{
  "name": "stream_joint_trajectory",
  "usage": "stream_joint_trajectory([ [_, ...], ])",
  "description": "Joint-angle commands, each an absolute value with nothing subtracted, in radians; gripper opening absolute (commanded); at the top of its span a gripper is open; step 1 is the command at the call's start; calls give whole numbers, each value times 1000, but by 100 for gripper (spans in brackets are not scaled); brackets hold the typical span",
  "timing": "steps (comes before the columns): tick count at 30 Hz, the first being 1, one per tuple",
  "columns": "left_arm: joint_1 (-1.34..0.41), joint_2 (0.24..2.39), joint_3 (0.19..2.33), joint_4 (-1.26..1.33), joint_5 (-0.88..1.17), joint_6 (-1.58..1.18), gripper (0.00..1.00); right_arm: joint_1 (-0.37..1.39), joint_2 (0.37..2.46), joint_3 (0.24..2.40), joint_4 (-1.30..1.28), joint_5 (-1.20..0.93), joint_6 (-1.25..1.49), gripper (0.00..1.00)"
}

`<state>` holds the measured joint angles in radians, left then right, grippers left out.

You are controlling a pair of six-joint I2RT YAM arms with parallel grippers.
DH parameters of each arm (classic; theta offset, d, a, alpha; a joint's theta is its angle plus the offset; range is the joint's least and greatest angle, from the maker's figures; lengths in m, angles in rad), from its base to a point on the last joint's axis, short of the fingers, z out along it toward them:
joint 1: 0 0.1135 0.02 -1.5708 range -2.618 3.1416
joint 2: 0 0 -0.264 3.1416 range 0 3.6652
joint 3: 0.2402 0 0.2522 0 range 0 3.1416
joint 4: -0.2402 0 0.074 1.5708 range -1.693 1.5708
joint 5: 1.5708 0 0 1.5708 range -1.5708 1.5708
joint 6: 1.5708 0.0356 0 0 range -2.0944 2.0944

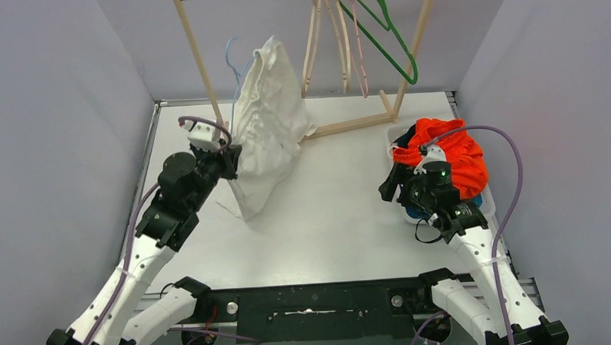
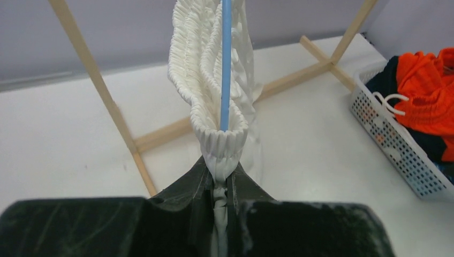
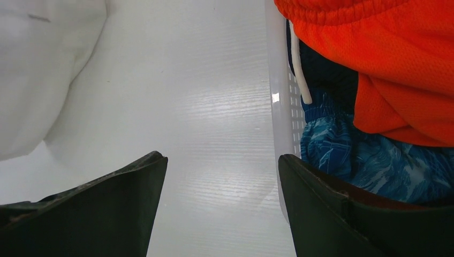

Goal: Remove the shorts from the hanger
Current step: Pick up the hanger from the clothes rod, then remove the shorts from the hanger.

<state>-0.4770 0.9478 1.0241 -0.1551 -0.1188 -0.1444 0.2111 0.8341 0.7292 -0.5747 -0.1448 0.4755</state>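
White shorts [image 1: 266, 120] are on a light blue hanger [image 1: 233, 56] in front of the wooden rack. Their lower end drapes onto the table. My left gripper [image 1: 233, 161] is shut on the gathered waistband [image 2: 222, 134], where the blue hanger rod [image 2: 226, 64] runs up through the elastic. My right gripper [image 1: 390, 187] stands open and holds nothing. It is low over the table, just left of the white basket [image 3: 278, 107]. In the basket lie orange shorts [image 1: 447, 152], blue leaf-patterned shorts [image 3: 364, 155] and a dark navy pair [image 3: 326, 69].
The wooden rack's left post [image 1: 198, 53] and its base bar [image 1: 354, 125] stand at the back. Empty hangers, one of them green [image 1: 394, 54], hang at the rack's right end. Grey walls close in both sides.
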Motion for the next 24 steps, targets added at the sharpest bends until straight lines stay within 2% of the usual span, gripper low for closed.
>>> stream_joint_trajectory([
  [1, -477, 737, 875, -133, -68, -242, 0, 218, 756, 745, -495, -149, 474, 79],
  [6, -477, 576, 755, -216, 96, -262, 0, 219, 684, 705, -405, -209, 480, 79],
  [10, -477, 516, 670, -222, 242, -432, 0, 219, 641, 674, -338, -243, 482, 79],
  [13, -477, 520, 621, -208, 344, -507, 0, 219, 609, 656, -287, -272, 494, 79],
  [24, -491, 595, 638, -321, 577, -487, 0, 219, 464, 570, -72, -444, 514, 82],
])
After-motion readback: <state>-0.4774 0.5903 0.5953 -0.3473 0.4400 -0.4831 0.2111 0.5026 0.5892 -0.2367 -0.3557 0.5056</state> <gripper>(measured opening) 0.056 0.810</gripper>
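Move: The hanger with the white shorts is already off the rod, pinched at the waistband's near end. From the left hand, the clear table it is brought over lies about 12 cm back, 15 to the right and 32 below; the rack's left foot is some 12 cm ahead, 9 left and 30 below. From the right hand, the white shorts hang roughly 16 cm ahead, 27 left and 10 higher, while the basket lies 8 ahead, 17 right and 11 below. The white shorts and blue hanger, still pinched by the left fingers, are swung away from the rack: back about 14 cm and down about as far, with a later drift right as that hand turns clockwise and tips its fingers down, each close to 30 degrees. Beside the basket, the open, empty right hand rises some 9 cm, easing left, its fingers tipping up towards the shorts. ##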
